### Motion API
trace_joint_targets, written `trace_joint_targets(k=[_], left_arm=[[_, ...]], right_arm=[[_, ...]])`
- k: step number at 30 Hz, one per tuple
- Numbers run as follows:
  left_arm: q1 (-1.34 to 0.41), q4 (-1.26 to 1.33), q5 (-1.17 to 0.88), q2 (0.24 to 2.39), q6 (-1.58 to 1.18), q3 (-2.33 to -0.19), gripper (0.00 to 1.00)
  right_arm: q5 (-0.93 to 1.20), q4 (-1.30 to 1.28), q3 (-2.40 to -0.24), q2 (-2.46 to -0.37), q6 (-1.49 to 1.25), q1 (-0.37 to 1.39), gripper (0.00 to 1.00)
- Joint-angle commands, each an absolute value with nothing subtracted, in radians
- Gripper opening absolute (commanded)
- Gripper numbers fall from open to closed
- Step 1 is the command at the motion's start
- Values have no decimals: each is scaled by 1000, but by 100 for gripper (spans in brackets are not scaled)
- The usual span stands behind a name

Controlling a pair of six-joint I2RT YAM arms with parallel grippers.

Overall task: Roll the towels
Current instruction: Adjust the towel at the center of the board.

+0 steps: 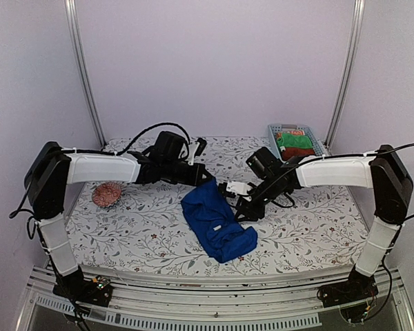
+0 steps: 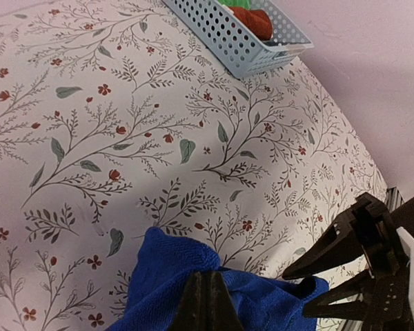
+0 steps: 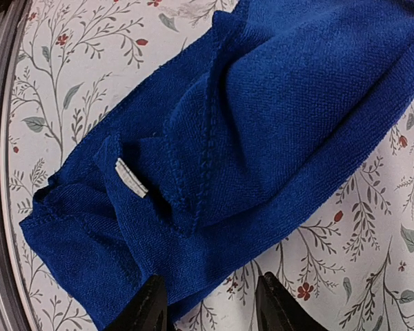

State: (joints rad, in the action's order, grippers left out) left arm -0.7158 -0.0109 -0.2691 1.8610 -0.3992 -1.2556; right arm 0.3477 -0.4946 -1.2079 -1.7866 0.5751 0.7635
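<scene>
The royal blue towel (image 1: 217, 221) lies rumpled on the middle of the table, one corner lifted toward the back. My left gripper (image 1: 208, 178) is shut on that far corner; in the left wrist view its fingers (image 2: 208, 296) pinch the blue towel (image 2: 165, 283). My right gripper (image 1: 245, 211) stands open at the towel's right edge. In the right wrist view the blue towel (image 3: 262, 124), with its white tag (image 3: 132, 177), fills the frame, and its edge lies between the right gripper's (image 3: 212, 303) spread fingers. A round reddish dish sits at the left.
A pale blue basket (image 1: 297, 141) holding green and orange cloths stands at the back right, also seen as the basket (image 2: 241, 41) in the left wrist view. The table has a floral cover (image 1: 152, 227). Metal rails run along the near edge (image 1: 207, 289).
</scene>
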Motion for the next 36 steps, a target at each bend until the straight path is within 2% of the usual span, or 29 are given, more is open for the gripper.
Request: trace_joint_targets(k=[1, 8, 16, 23, 26, 29, 36], left_arm=[[-698, 19, -255, 1849, -418, -1271, 0], [-692, 23, -255, 1846, -424, -1253, 0], [-687, 25, -258, 1852, -423, -1256, 0], [-681, 23, -262, 1858, -422, -1258, 0], [-679, 22, -264, 1858, -422, -1259, 0], [-677, 20, -266, 1858, -420, -1259, 0], [-661, -102, -211, 1764, -359, -1320, 0]], right_arm=[[321, -399, -1252, -1816, 485, 763, 46], [431, -379, -1284, -1883, 437, 762, 46], [421, -388, -1321, -1955, 419, 763, 39], [368, -375, -1327, -1985, 409, 763, 25], [339, -365, -1327, -1979, 405, 763, 13], [325, -363, -1327, -1954, 409, 761, 4], [211, -522, -1401, -1771, 520, 758, 3]])
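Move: Hovering just over the blue towel's right side, the right hand has the stretch of edge it will pinch about 3 cm ahead, 3 cm to its left and 3 cm below; the towel's middle lies some 7 cm left, 1 cm back and 4 cm down. The basket is roughly 25 cm ahead and 18 cm to the right. From the left hand, which already holds the far corner raised, that edge lies about 8 cm back, 7 cm right and 7 cm lower. Easing forward and left about 4 cm over the blue towel's right side, the right hand then sinks some 3 cm to the edge and shuts its half-open fingers there, pinching the fabric, and at the last comes up about 1 cm, drawing slightly right. The left hand keeps its closed grip on the raised far corner, creeping forward and left by roughly 2 cm. ##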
